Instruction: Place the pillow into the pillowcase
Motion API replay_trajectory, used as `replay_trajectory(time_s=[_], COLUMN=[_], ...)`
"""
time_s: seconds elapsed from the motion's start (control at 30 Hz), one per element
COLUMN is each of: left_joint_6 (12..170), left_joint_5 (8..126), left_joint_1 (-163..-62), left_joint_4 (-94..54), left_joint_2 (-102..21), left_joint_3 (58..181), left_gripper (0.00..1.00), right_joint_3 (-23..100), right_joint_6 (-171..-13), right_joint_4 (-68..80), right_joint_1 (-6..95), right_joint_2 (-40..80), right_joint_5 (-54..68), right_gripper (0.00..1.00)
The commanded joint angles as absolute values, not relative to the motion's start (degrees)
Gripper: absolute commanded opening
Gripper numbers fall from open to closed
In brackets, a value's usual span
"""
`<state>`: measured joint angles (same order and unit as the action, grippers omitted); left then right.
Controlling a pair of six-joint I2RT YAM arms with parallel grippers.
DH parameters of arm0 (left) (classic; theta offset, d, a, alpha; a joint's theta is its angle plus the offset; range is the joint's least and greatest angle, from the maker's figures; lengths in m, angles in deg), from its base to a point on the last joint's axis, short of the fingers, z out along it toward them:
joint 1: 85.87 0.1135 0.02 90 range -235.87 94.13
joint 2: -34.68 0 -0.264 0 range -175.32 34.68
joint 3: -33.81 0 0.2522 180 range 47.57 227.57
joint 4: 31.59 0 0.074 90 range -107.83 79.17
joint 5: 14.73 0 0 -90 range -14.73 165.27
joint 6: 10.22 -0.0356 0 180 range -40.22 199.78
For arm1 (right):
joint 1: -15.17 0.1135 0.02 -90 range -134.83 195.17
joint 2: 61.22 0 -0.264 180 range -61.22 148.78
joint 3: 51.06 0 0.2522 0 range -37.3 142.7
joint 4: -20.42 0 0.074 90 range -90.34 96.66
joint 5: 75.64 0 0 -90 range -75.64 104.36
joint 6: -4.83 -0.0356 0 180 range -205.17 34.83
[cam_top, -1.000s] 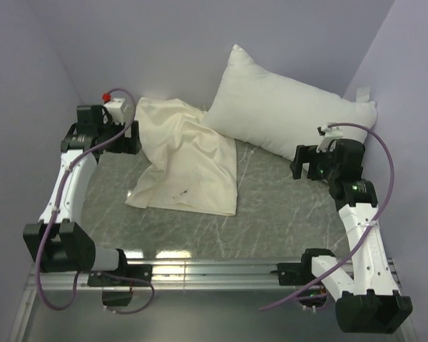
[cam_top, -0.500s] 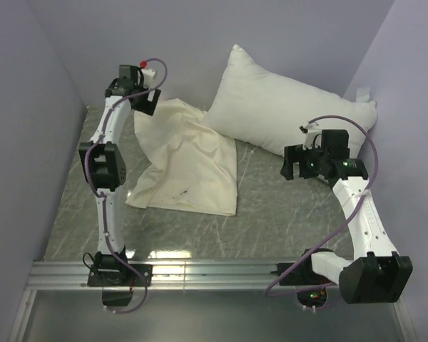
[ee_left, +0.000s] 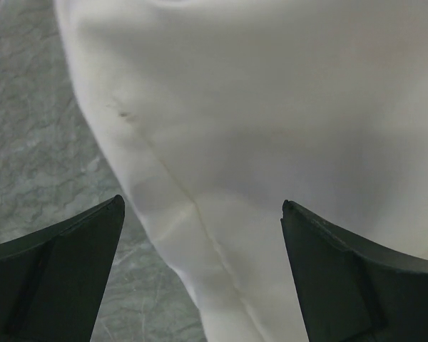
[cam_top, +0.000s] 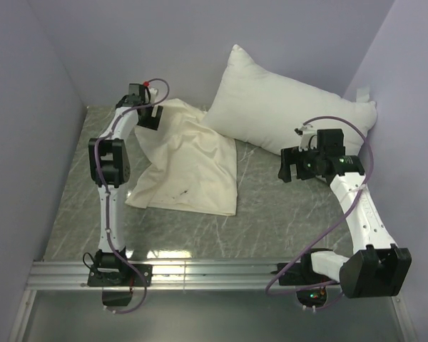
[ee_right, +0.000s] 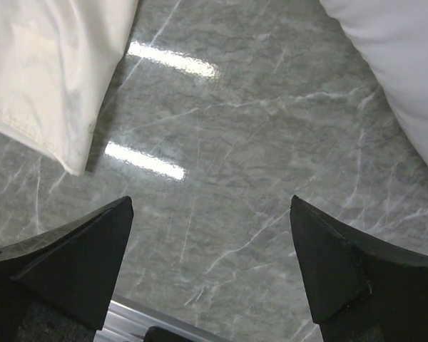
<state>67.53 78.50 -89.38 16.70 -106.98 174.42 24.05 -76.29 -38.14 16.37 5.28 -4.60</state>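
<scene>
The plump white pillow (cam_top: pixel 282 107) leans against the back right corner, one edge of it showing in the right wrist view (ee_right: pixel 403 78). The wrinkled cream pillowcase (cam_top: pixel 189 157) lies flat on the table to its left. My left gripper (cam_top: pixel 151 118) hovers over the pillowcase's far left corner, open, with the cream cloth (ee_left: pixel 271 128) filling its view below the jaws (ee_left: pixel 202 206). My right gripper (cam_top: pixel 291 165) is open over bare table, just in front of the pillow; the pillowcase's corner (ee_right: pixel 50 85) lies to its left. Neither holds anything.
The grey marble tabletop (cam_top: pixel 285 221) is walled in by lilac panels at the left, back and right. A metal rail (cam_top: pixel 214 271) runs along the near edge where both arm bases are bolted.
My left arm has moved across and lowered over the pillowcase's far corner. The right gripper has shifted a little left along the pillow's front.
</scene>
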Motion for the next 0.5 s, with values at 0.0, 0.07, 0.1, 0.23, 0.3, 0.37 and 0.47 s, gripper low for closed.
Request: replay_trajectory(time_s=[0.0, 0.07, 0.1, 0.23, 0.3, 0.37, 0.47], left_joint_6=[73.37, 73.02, 72.84, 72.14, 72.31, 73.19, 75.29], left_joint_5=[80.10, 80.72, 80.11, 77.13, 77.03, 75.72, 72.12], left_joint_1=[-86.40, -86.05, -86.05, -86.05, -86.05, -84.57, -83.33], left_joint_4=[14.78, 15.48, 15.75, 14.17, 13.12, 14.16, 15.92], left_joint_2=[-107.78, -108.84, -109.10, -107.53, -107.35, -108.66, -110.42], left_joint_3=[175.98, 175.98, 175.63, 170.20, 169.22, 170.79, 174.04], left_gripper=[0.99, 0.99, 0.99, 0.95, 0.90, 0.84, 0.65], right_joint_3=[26.95, 26.86, 26.86, 27.65, 28.27, 28.53, 28.89], right_joint_6=[-74.72, -74.19, -74.01, -74.10, -74.10, -74.10, -74.10], right_joint_4=[-39.13, -39.48, -39.57, -39.75, -40.01, -40.10, -40.28], right_joint_1=[17.72, 19.04, 19.48, 20.45, 20.45, 20.45, 20.36], right_joint_2=[5.05, 5.49, 5.67, 6.81, 7.16, 7.51, 7.87], right_joint_5=[-6.11, -6.29, -6.03, -5.50, -5.76, -5.85, -5.77], right_gripper=[0.98, 0.98, 0.97, 0.97, 0.96, 0.96, 0.95])
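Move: The pillowcase's far left edge is the left gripper's target, roughly 3 cm to its left, about level with it fore and aft, and some 4 cm below. The middle of the pillowcase lies about 16 cm back and 16 cm to the right; the pillow's nearest corner is some 22 cm to the right and level fore and aft. From the right gripper, that same pillowcase edge is about 32 cm ahead, 58 cm left and 16 cm lower. Slide the open left gripper about 4 cm left over the pillowcase's far left edge while sinking some 2.5 cm, turning it slightly counter-clockwise. Hold the fingers astride the edge, one on the bare-table side and one over the cloth, and start closing them to roughly two-thirds open. Let the empty right gripper drift about 2 cm left, staying open. ##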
